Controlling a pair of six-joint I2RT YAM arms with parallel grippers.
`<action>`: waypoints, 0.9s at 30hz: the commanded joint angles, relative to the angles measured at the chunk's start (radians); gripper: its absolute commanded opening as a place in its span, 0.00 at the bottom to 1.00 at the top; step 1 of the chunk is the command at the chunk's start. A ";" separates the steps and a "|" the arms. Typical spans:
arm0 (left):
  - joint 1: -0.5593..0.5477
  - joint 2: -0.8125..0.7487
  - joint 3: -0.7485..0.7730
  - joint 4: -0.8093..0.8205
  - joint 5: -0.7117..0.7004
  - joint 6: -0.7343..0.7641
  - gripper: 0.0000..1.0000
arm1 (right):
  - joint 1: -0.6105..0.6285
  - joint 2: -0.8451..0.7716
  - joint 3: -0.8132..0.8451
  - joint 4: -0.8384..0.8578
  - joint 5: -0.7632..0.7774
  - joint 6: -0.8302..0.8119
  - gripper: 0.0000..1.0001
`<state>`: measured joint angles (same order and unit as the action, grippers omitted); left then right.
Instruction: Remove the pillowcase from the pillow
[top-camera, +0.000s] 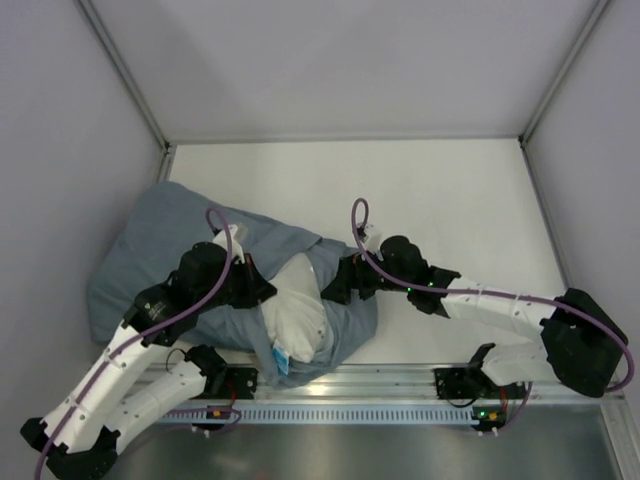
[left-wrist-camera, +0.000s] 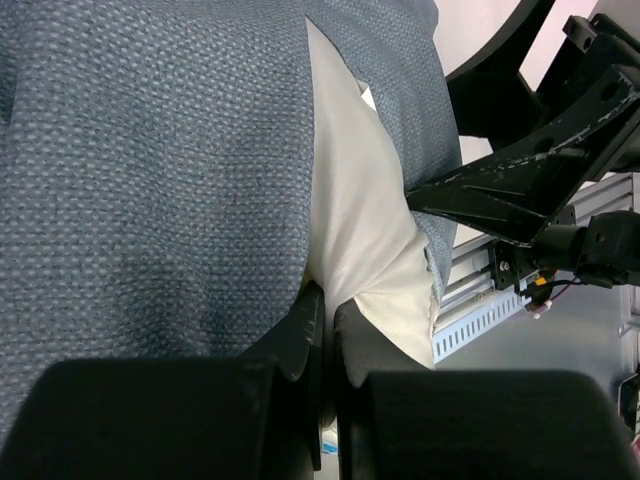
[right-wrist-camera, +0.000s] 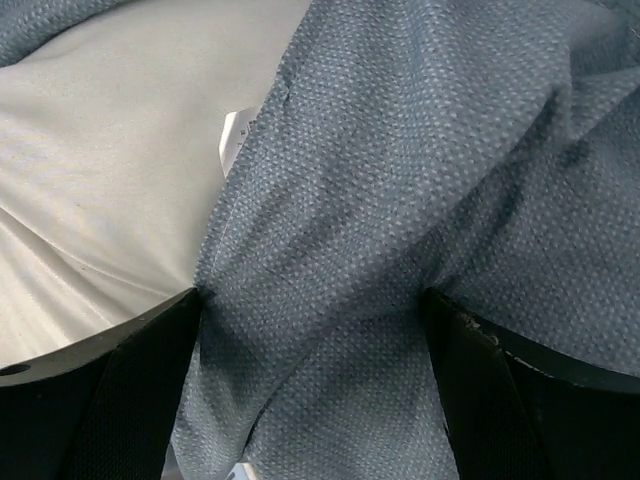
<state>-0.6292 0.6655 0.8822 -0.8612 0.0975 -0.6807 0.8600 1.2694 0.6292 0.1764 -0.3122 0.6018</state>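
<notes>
The blue-grey pillowcase lies bunched at the table's left. The white pillow bulges out of its open end toward the near edge. My left gripper is shut. In the left wrist view its tips sit right where the pillowcase edge meets the pillow; whether cloth is pinched does not show. My right gripper is open and pressed down on the right side of the opening. In the right wrist view its jaws straddle a fold of pillowcase beside bare pillow.
A small white tag peeks out at the pillowcase hem. A blue label shows at the pillow's near end. The metal rail runs along the near edge under the pillow's tip. Grey walls enclose the white table.
</notes>
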 joint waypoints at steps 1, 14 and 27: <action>0.002 -0.015 0.011 0.102 0.013 -0.006 0.00 | 0.066 0.018 0.035 0.055 0.001 -0.020 0.85; 0.002 -0.041 0.015 0.057 0.002 -0.008 0.00 | 0.090 0.119 0.076 -0.115 0.520 0.004 0.00; 0.002 -0.107 0.182 -0.147 -0.108 0.010 0.00 | -0.170 0.225 0.113 -0.236 0.757 0.003 0.00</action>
<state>-0.6289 0.6044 0.9775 -0.9878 0.0170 -0.6731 0.7822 1.4654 0.7406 0.0181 0.3309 0.6395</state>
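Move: The pillowcase fold beside the exposed pillow is already between the right hand's open fingers, its middle about 1 cm left and 1 cm below, level fore and aft. From that hand, the bare white pillow lies some 7 cm left, 4 cm back and 4 cm lower; the blue tag about 10 cm left, 13 cm back and 8 cm lower. From the left hand, pinching pillow fabric, the fold lies roughly 13 cm right, 2 cm ahead and 8 cm lower. The pillowcase fold is pinched by the right fingers, which close as the hand edges about a centimetre left, then drag the fold outward: forward some 11 cm, right about 10 cm and down 6 cm, away from the left gripper, with the wrist swinging roughly 35 degrees clockwise. The left hand keeps its pinch on the pillow fabric, nearly still at first, then easing 2 to 3 cm left and up. ##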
